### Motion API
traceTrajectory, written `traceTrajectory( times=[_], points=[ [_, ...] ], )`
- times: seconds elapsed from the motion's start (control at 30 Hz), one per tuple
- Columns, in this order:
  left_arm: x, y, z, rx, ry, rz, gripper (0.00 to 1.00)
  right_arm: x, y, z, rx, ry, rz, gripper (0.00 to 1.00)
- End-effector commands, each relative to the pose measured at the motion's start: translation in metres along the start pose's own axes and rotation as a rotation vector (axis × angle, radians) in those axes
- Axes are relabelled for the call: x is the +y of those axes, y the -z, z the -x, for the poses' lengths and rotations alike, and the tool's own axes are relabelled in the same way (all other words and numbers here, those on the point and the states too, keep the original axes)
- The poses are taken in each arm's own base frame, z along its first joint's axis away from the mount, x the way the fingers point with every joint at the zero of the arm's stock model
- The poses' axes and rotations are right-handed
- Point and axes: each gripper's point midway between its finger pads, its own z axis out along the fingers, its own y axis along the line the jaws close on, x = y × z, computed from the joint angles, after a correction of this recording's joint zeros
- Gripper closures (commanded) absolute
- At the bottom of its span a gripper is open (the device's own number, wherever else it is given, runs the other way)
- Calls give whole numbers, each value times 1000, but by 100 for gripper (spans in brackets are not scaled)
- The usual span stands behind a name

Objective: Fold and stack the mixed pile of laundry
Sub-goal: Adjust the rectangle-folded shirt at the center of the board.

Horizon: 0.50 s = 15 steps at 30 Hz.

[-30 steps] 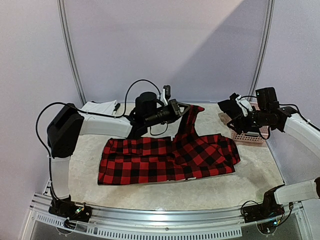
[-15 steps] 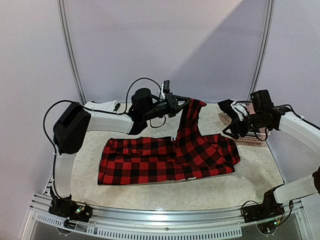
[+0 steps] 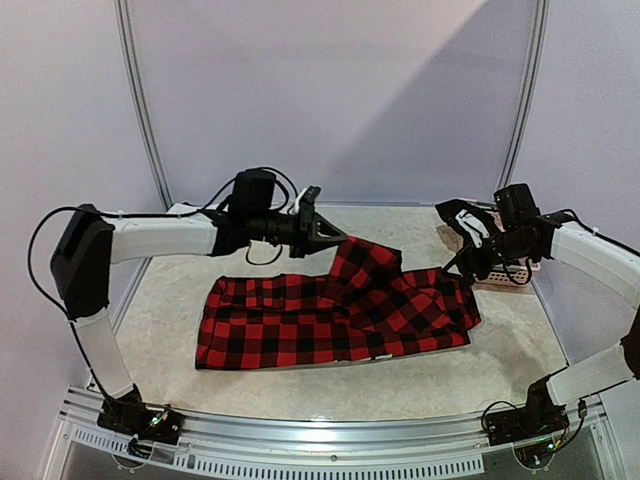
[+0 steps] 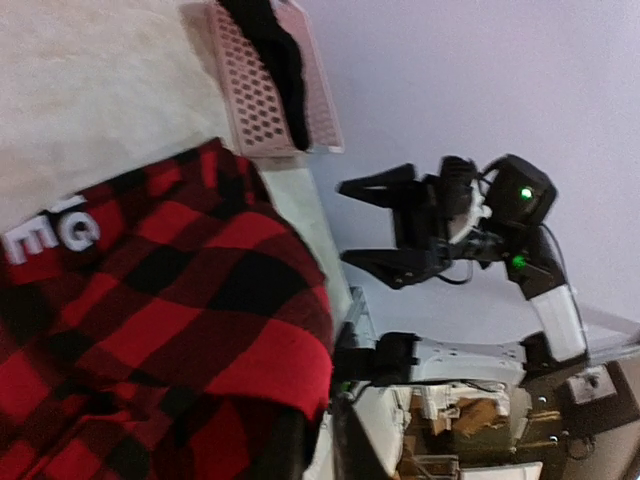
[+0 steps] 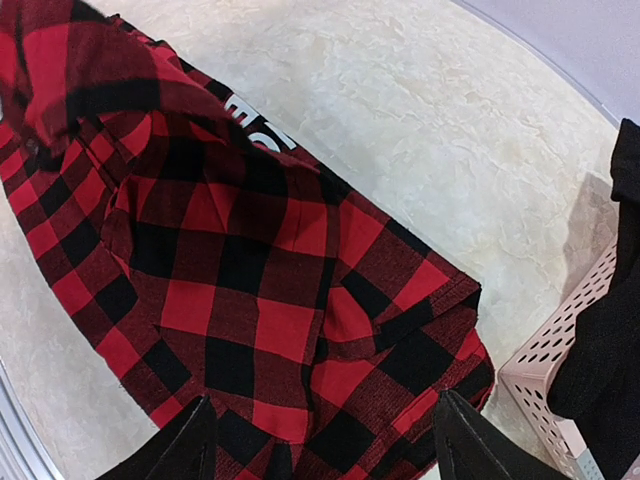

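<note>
The red-and-black checked flannel shirt (image 3: 340, 315) lies spread across the middle of the table. One flap of it is lifted at the back centre. My left gripper (image 3: 335, 235) is nearly shut on that flap's edge, and in the left wrist view the red cloth (image 4: 150, 300) fills the lower left. My right gripper (image 3: 468, 262) hangs open just above the shirt's right end. The right wrist view shows the checked cloth (image 5: 250, 260) below its spread fingertips (image 5: 185, 445), which touch nothing. A dark garment (image 5: 610, 330) sits in the basket.
A pink perforated basket (image 3: 505, 270) stands at the back right, close behind my right gripper, and it also shows in the left wrist view as a basket (image 4: 255, 100). The metal frame posts (image 3: 140, 110) rise at the back corners.
My left arm has swung left and down, carrying the shirt flap from upright to a lower drape. My right gripper has dropped slightly toward the shirt's right end.
</note>
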Motion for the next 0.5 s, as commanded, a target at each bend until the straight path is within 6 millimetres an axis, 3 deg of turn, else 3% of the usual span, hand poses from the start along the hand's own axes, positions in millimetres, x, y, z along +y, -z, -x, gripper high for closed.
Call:
traceTrajectory(
  times=[0.0,0.07,0.13,0.27,0.37,0.47],
  points=[
    [64,70,16,-14,-137,511,73,3,2,1,0,0,24,26],
    [76,89,30,-85,-236,671,58,4,1,1,3,-3,30,26],
    [90,103,29,-153,-215,748,54,4,1,1,4,-6,34,25],
    [118,90,-27,-198,-143,677,51,5,4,1,-4,-3,30,25],
    [118,76,-62,-182,-153,621,51,6,5,2,-11,-1,34,25],
    [118,61,-81,-111,-173,631,51,8,3,1,-7,-3,48,25]
  ],
)
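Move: My left hand has the raised flap of the plaid shirt at its fingertips; the flap's middle is about 6 cm to the right and 8 cm below, roughly level forward. I'm going for the left half of the shirt, its middle some 15 cm left, 3 cm back and 21 cm down. The folded white shirt lies about 38 cm left and 25 cm farther out. From my right hand that left half is roughly 40 cm left, 3 cm back, 15 cm down. I open my left fingers to about half and let go of the plaid flap, drawing left and a little forward off it. Then I swing back and sink about 13 cm towards the shirt's left half, ending some 11 cm left of my start, still above the cloth. On the way my right-pointing fingers tip down by some 35 degrees. ##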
